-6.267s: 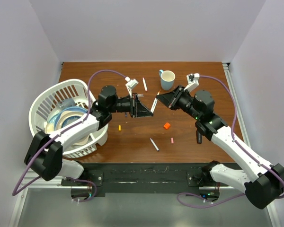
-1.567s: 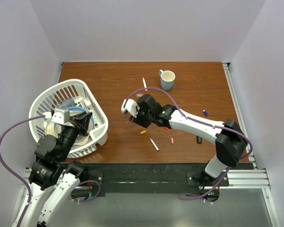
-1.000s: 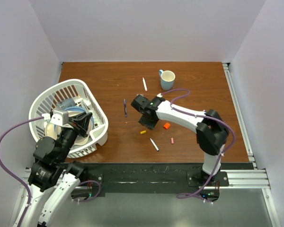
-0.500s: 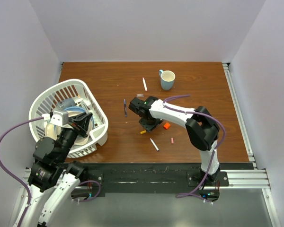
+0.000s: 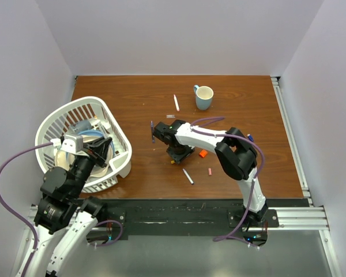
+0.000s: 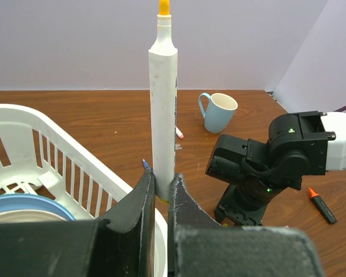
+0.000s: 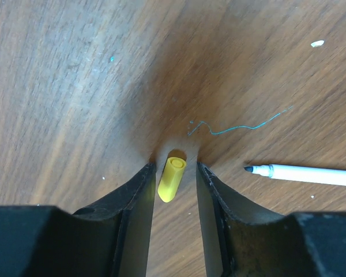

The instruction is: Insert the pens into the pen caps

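Observation:
My left gripper (image 6: 160, 186) is shut on a white pen (image 6: 162, 115), held upright with its orange tip on top. In the top view it (image 5: 100, 148) hovers over the dishes in the basket. My right gripper (image 7: 174, 167) points down at the table, open, its fingers on either side of a yellow cap (image 7: 172, 179) lying flat, a small gap on each side. From above, that gripper (image 5: 177, 154) covers most of the cap (image 5: 173, 161). Loose on the table lie an orange cap (image 5: 202, 153), a pink cap (image 5: 209, 171), white pens (image 5: 187, 176) (image 5: 176, 103) and a dark purple pen (image 5: 152, 131).
A white laundry basket (image 5: 57, 115) with dishes stands at the left. A pale blue mug (image 5: 203, 97) sits at the back. A black highlighter with an orange end (image 6: 322, 205) lies right of the right arm. A white pen with a dark tip (image 7: 303, 174) lies just right of my right fingers.
The right gripper has shifted a little left and come down around the yellow cap. The left arm has moved up and over to the basket with its pen.

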`<act>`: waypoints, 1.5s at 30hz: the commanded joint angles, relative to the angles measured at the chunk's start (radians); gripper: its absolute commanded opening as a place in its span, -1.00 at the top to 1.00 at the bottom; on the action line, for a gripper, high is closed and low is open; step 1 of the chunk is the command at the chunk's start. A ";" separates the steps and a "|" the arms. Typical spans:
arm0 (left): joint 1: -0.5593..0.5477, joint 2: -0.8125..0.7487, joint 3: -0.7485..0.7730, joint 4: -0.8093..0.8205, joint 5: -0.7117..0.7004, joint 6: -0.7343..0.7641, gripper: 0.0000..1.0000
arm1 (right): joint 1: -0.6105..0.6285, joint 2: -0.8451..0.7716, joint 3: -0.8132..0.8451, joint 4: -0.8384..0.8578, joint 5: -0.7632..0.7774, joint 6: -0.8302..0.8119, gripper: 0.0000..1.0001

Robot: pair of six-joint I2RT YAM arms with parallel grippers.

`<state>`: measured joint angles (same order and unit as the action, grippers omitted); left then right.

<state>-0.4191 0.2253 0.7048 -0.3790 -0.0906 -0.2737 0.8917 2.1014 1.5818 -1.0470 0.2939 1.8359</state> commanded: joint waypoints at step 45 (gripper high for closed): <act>-0.081 0.595 -0.142 0.413 0.781 -0.272 1.00 | 0.007 -0.851 -0.522 0.904 0.065 -1.096 1.00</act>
<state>-0.4946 0.8276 0.5583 -0.0780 0.5697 -0.5304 0.9012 1.2980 1.0374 -0.2756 0.3996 0.8700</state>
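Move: The yellow cap lies on the table between the right hand's open fingertips, about 1 cm nearer the base than the hand point and about 1 cm below it. From that hand the blue-tipped white pen lies some 6 cm back and 5 cm right, the orange cap 3 cm ahead and 11 cm right. The left hand holds the white pen with the yellow tip; from it the yellow cap is roughly 7 cm ahead, 18 cm right and 31 cm lower, and the basket 10 cm ahead, 14 cm left and 25 cm lower. Easing about a centimetre back and right, the right hand pinches the yellow cap, drifts farther right, then climbs some 18 cm while its fingers swing up from pointing down and turn counter-clockwise. The left hand, keeping its grip on the yellow-tipped pen, sweeps right about 15 cm and down nearly as far, tipping down and turning clockwise, towards the raised cap. ##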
